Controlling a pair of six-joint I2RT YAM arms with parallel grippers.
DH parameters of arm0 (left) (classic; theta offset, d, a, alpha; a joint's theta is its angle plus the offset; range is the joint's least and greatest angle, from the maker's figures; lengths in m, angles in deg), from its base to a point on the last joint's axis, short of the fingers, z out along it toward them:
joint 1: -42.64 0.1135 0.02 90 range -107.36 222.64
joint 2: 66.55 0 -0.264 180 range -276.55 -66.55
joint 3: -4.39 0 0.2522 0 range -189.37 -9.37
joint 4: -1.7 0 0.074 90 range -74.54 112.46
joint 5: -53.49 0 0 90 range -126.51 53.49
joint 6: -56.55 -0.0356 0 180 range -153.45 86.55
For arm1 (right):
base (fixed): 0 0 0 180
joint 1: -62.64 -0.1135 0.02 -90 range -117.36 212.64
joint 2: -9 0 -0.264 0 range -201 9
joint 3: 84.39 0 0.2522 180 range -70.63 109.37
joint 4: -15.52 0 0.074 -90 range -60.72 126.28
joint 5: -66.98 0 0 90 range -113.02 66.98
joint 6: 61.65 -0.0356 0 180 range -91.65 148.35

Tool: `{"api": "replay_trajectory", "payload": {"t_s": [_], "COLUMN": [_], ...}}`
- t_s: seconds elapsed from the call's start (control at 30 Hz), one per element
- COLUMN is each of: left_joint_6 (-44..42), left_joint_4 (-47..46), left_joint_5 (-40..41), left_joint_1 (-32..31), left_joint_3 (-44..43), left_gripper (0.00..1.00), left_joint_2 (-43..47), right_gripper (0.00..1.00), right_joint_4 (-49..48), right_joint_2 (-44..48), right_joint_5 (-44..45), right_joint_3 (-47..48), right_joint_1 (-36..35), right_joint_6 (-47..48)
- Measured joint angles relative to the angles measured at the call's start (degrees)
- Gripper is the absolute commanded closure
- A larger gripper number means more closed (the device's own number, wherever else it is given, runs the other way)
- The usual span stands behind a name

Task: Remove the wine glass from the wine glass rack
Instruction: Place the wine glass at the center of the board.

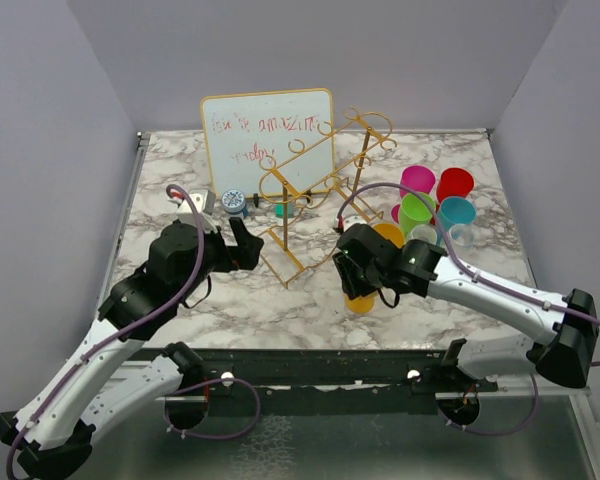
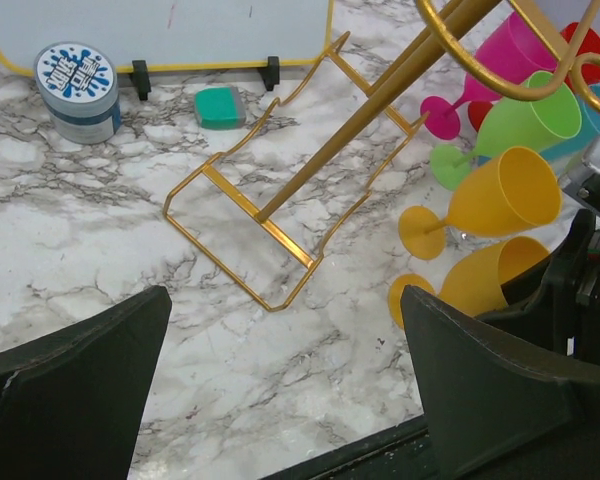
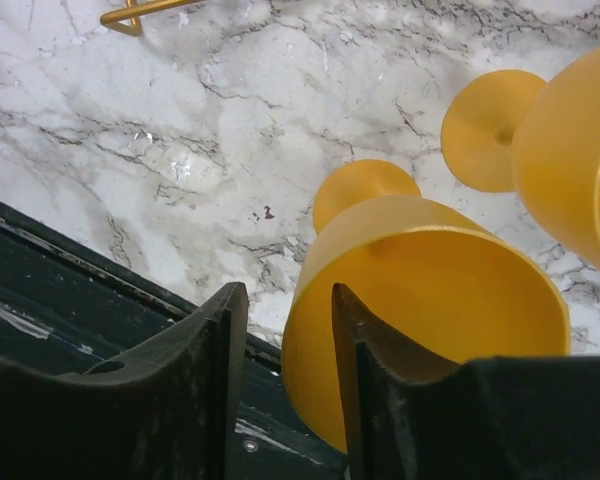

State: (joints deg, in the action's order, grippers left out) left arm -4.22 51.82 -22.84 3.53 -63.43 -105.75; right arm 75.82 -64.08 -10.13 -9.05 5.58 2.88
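The gold wire wine glass rack (image 1: 320, 180) stands mid-table, its base frame (image 2: 270, 215) ahead of my left gripper. A yellow wine glass (image 1: 361, 302) stands on the marble near the front edge; the right wrist view shows its bowl (image 3: 430, 290) from above. My right gripper (image 1: 358, 275) is over it, open: one finger (image 3: 365, 350) sits inside the bowl, the other (image 3: 225, 340) is outside, with a gap to the wall. My left gripper (image 1: 245, 245) hovers left of the rack, wide open and holding nothing (image 2: 285, 330).
A second yellow glass (image 1: 388, 235) stands just behind, with pink (image 1: 417, 182), red (image 1: 455, 185), green (image 1: 416, 212) and blue (image 1: 457, 213) glasses clustered at the right. A whiteboard (image 1: 268, 125), a round tin (image 1: 234, 203) and a teal eraser (image 2: 220, 107) stand at the back left.
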Motion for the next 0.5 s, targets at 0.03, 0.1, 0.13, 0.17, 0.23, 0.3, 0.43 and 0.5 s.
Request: {"api": "replay_trajectory", "payload": {"t_s": [0.03, 0.1, 0.13, 0.17, 0.23, 0.3, 0.43, 0.5], "left_joint_6": [-0.3, -1.1, -1.6, -2.4, -3.4, -4.9, -7.6, -9.1], "left_joint_4": [0.3, 1.0, 1.6, 2.5, 3.3, 4.0, 5.3, 5.8], "left_joint_5": [-0.3, -0.3, -0.2, 0.1, 1.0, 2.6, 5.9, 6.8], "left_joint_1": [0.0, 0.0, 0.0, 0.0, 0.0, 0.0, 0.1, 0.5], "left_joint_3": [-0.8, -2.5, -3.5, -4.9, -6.5, -7.5, -9.3, -10.7], "left_gripper": [0.01, 0.01, 0.01, 0.01, 0.01, 0.01, 0.01, 0.01], "left_joint_2": [-0.7, -2.1, -3.0, -3.9, -5.3, -6.3, -8.0, -9.2], "right_gripper": [0.47, 0.42, 0.39, 0.36, 0.31, 0.28, 0.22, 0.2], "right_joint_4": [0.0, 0.4, 0.5, 0.8, 1.2, 1.4, 1.6, 2.0], "right_joint_2": [0.1, 0.8, 1.6, 2.6, 5.8, 9.6, 15.5, 16.0], "right_joint_5": [-0.2, -0.3, -0.3, -0.3, -0.3, 0.4, 5.8, 9.9], "right_joint_3": [0.2, 0.9, 1.4, 1.9, 3.3, 5.3, 11.9, 15.9], "right_joint_1": [0.0, 0.0, 0.0, 0.0, 0.0, 0.0, 0.0, 0.0], "right_joint_6": [0.0, 0.0, 0.0, 0.0, -0.1, -0.6, -1.7, -2.0]}}
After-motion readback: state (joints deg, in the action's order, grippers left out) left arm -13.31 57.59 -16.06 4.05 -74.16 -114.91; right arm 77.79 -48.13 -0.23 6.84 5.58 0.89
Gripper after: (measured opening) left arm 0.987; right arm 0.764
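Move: The orange wine glass stands on the table with its rim between my right fingers: its middle is about 3 cm to the right, 1 cm ahead and 8 cm below. A second orange glass is roughly 9 cm ahead and 7 cm right; the clear glass, 8 ahead and 14 right; the emptied rack, 18 ahead and 6 left. From my left hand the first glass is some 29 cm right, 3 cm back and 21 cm lower. I lift my right hand nearly straight up off the rim of the standing orange glass, about 18 cm and quickening, opening the already parted fingers wider. As it clears, I tilt the fingers up by some 30 degrees from their steep downward slant and drift slightly right. My empty, open left hand eases a few centimetres forward, up and left, rolling its left side up. ##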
